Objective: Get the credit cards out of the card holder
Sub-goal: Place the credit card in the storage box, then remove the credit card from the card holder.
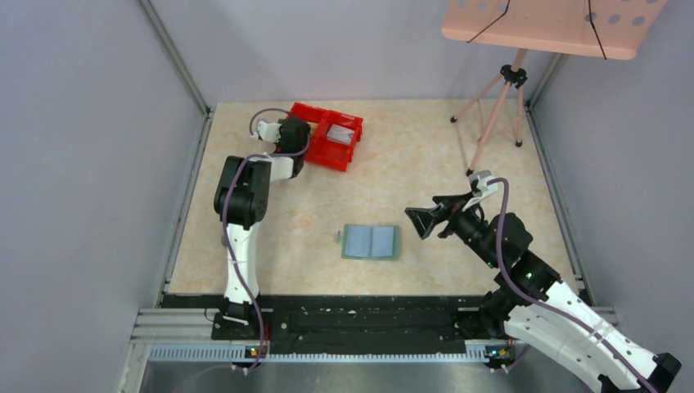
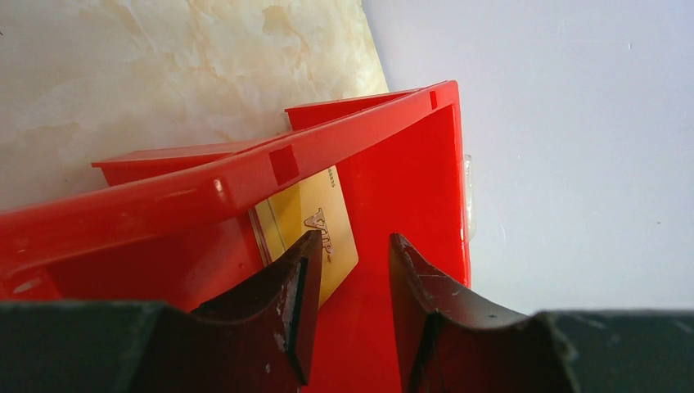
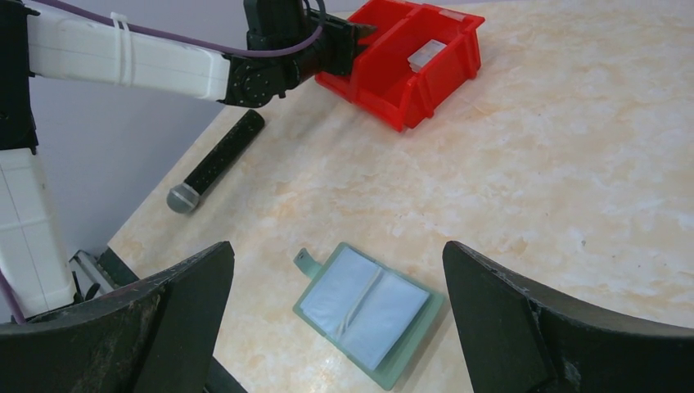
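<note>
The card holder [image 1: 371, 242] lies open and flat mid-table, sage-green with pale blue-grey pockets [image 3: 364, 307] and a small tab toward the left. A gold credit card [image 2: 323, 217] lies in one compartment of the red bin [image 2: 409, 180]. My left gripper [image 2: 353, 246] hangs over that compartment, jaws apart with nothing between them, its left finger overlapping the card's edge. A pale card [image 1: 342, 133] lies in the other compartment. My right gripper [image 3: 337, 254] stands wide open above the card holder, to its right [image 1: 421, 223] in the top view.
The red double bin [image 1: 331, 135] stands at the back left of the table. A black microphone-like stick [image 3: 214, 162] lies near the left edge. A tripod [image 1: 511, 82] with a pink board stands at the back right.
</note>
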`<state>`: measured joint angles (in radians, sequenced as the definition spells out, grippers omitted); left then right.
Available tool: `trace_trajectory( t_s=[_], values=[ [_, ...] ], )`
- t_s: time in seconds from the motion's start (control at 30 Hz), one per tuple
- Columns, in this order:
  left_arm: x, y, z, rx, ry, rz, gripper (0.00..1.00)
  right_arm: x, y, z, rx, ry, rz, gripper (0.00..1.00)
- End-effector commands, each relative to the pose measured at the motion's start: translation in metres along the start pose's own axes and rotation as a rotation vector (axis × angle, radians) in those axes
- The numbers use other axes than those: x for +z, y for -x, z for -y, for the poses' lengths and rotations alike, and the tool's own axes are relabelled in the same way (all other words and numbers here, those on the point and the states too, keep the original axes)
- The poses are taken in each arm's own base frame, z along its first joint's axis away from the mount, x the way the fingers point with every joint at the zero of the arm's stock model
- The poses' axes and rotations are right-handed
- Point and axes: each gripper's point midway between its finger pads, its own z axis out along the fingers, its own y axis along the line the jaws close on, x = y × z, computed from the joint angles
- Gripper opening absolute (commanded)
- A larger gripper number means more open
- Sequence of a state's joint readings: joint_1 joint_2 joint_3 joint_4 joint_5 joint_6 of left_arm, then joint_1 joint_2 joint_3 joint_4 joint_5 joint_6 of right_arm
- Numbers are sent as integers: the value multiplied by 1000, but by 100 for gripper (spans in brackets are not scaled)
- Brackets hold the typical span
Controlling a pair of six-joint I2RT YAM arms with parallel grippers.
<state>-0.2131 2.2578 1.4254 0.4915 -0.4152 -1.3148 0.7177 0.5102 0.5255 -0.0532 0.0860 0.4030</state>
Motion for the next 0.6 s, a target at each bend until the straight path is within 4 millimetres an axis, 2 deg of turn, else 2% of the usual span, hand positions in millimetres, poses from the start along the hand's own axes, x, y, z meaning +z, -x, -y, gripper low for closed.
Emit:
trace_trajectory(
  t_s=[0.0,0.17,0.27,0.47,0.57],
  values=[
    [-12,24,47,-4,-69,49,41,-3,25,-6,0,6,61,99],
    [-14,26,48,6,-74,34,42,-5,26,-5,-1,3,65,99],
    [-21,29,58,41,-98,14,42,-4,24,-6,-1,9,56,99],
    [-53,43,74,207,-92,-25,42,1,6,-4,15,-4,-24,99],
    [-80,54,77,284,-76,-53,43,4,-4,2,44,-51,-85,97]
  ],
)
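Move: At the left hand's fingertips, inside the storage box's left compartment, lies the yellow credit card: some 2 cm ahead, 1 cm to the right and 4 cm below. The box's middle is about 7 cm right and 1 cm back, the white card about 13 cm right and 1 cm back, both a little lower. The opened card holder lies roughly 35 cm back and 26 cm right. From the right hand the yellow card is some 42 cm ahead, 42 cm left and 21 cm down. Backing out of the storage box with empty, part-open fingers, the left hand barely stirs at first, then rises ever faster, about 5.5 cm, drawing back some 2.5 cm, away from the yellow card. Its left side rolls up by about 10 degrees and it swings slightly clockwise; the fingers keep their gap. Late on, the open right hand starts to sink, about 1.5 cm. ##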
